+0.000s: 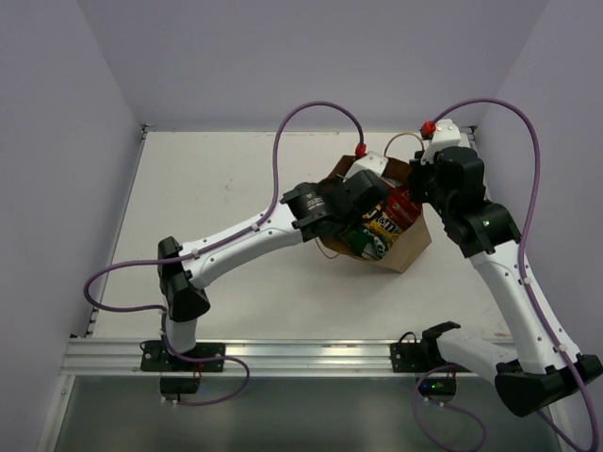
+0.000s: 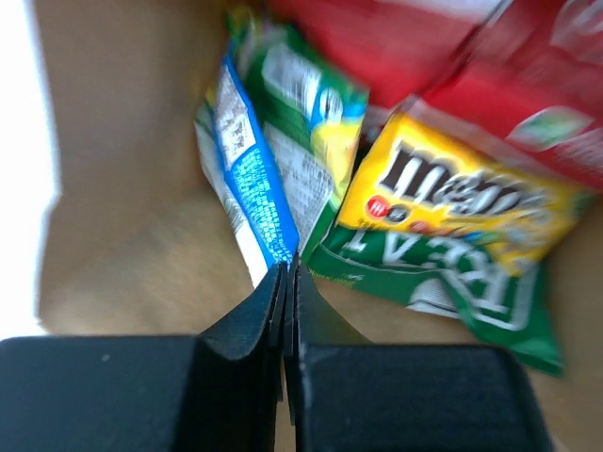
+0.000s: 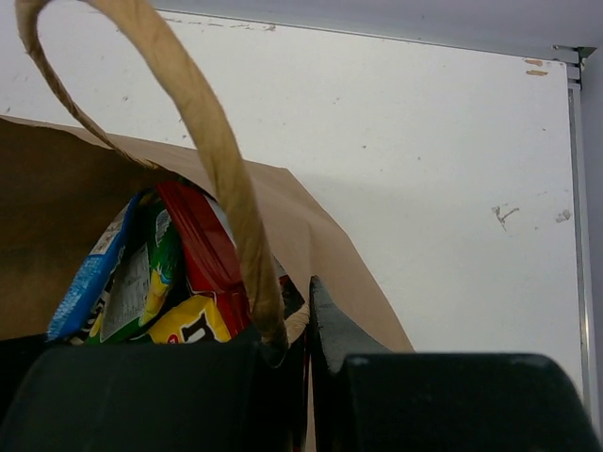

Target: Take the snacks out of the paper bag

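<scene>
The brown paper bag (image 1: 410, 247) lies tipped on the table, its mouth toward the arms. My left gripper (image 2: 287, 268) reaches inside it and is shut, the lower corner of a blue-white packet (image 2: 250, 179) pinched at its tips. Beside that packet lie a green-white packet (image 2: 306, 122), a yellow packet (image 2: 452, 198), a green bag (image 2: 443, 273) and a red bag (image 2: 490, 75). My right gripper (image 3: 306, 311) is shut on the bag's rim at the foot of a twisted handle (image 3: 203, 122), holding the mouth up. The left fingers are hidden in the top view.
White walls close in the table on the left, back and right. A metal rail (image 1: 283, 356) runs along the near edge by the arm bases. Purple cables loop above both arms.
</scene>
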{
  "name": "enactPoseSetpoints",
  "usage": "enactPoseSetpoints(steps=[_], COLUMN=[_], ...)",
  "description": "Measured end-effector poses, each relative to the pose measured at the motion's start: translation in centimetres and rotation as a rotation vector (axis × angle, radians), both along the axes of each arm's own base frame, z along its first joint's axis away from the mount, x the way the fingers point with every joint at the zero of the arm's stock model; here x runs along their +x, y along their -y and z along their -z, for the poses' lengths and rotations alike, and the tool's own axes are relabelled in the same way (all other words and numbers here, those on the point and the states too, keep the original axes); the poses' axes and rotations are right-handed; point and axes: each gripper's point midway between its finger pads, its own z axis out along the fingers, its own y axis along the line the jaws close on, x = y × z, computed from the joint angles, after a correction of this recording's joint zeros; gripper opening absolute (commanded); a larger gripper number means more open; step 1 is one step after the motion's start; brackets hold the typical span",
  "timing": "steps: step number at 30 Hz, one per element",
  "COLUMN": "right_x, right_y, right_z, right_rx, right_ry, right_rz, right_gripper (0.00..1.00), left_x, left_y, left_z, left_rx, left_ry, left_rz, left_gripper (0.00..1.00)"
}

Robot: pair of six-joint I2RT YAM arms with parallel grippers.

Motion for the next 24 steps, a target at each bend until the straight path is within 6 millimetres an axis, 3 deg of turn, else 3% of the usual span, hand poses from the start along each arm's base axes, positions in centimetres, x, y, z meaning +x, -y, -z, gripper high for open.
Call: enactPoseSetpoints(steps=[3,6,10,12,14,17,19,22,24], right_x=[-0.1,-0.2,-0.2,-0.3,-0.3,-0.3,-0.3,-0.3,-0.2], right_y=[0.0,0.1,0.2,0.2,0.3,0.4,0.5,0.5,0.5], right_z=[0.0,0.1,0.1,0.1,0.1,0.1,0.1,0.1,0.2], right_rx=[0.001,0.001,0.000,0.000,-0.001,-0.004,-0.005,-0.005,-0.005], right_ry=[0.003,0.004,0.007,0.010,0.011,0.013,0.014,0.015,0.017], right_rz=[0.001,0.000,0.007,0.007,0.010,0.016,0.018,0.020,0.020], right_gripper=[0.00,0.00,0.00,0.00,0.00,0.00,0.00,0.00,0.00], left_x=[0.2,0.1,1.0,1.7,2.6,3.5,4.6,7.4,8.7], left_y=[0.0,-2.4,-9.8,-14.5,-19.3,-23.9,-25.4,-26.8,-26.8], left_z=[-4.4,-10.0,-16.6,-18.2,-18.6,-16.3,-13.1,-5.3,1.4], left_rx=[-0.077,-0.168,-0.294,-0.322,-0.327,-0.289,-0.248,-0.134,-0.038], left_ry=[0.059,0.145,0.276,0.333,0.396,0.446,0.438,0.368,0.287], left_rz=[0.015,-0.002,-0.113,-0.196,-0.295,-0.375,-0.399,-0.430,-0.422], left_gripper=[0.00,0.00,0.00,0.00,0.00,0.00,0.00,0.00,0.00])
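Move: The blue packet is already pinched in the left hand inside the paper bag. Its destination is bare table about 27 cm left, 12 cm ahead and 22 cm below. Left behind are the yellow M&M's packet, some 3 cm ahead and 7 cm right, a green packet 7 cm ahead and 2 cm right, and a red one 8 cm ahead and 11 cm right, all roughly 7 cm lower. From the right hand that table spot is about 39 cm left, 7 cm ahead and 30 cm down. The blue packet, kept in the left fingers, goes up out of the paper bag by about 18 cm, then fast left over the rim to the open table, and comes down as steeply while easing somewhat forward, the hand turning counter-clockwise. The right hand stays put, shut on the bag's rim beside the handle. ##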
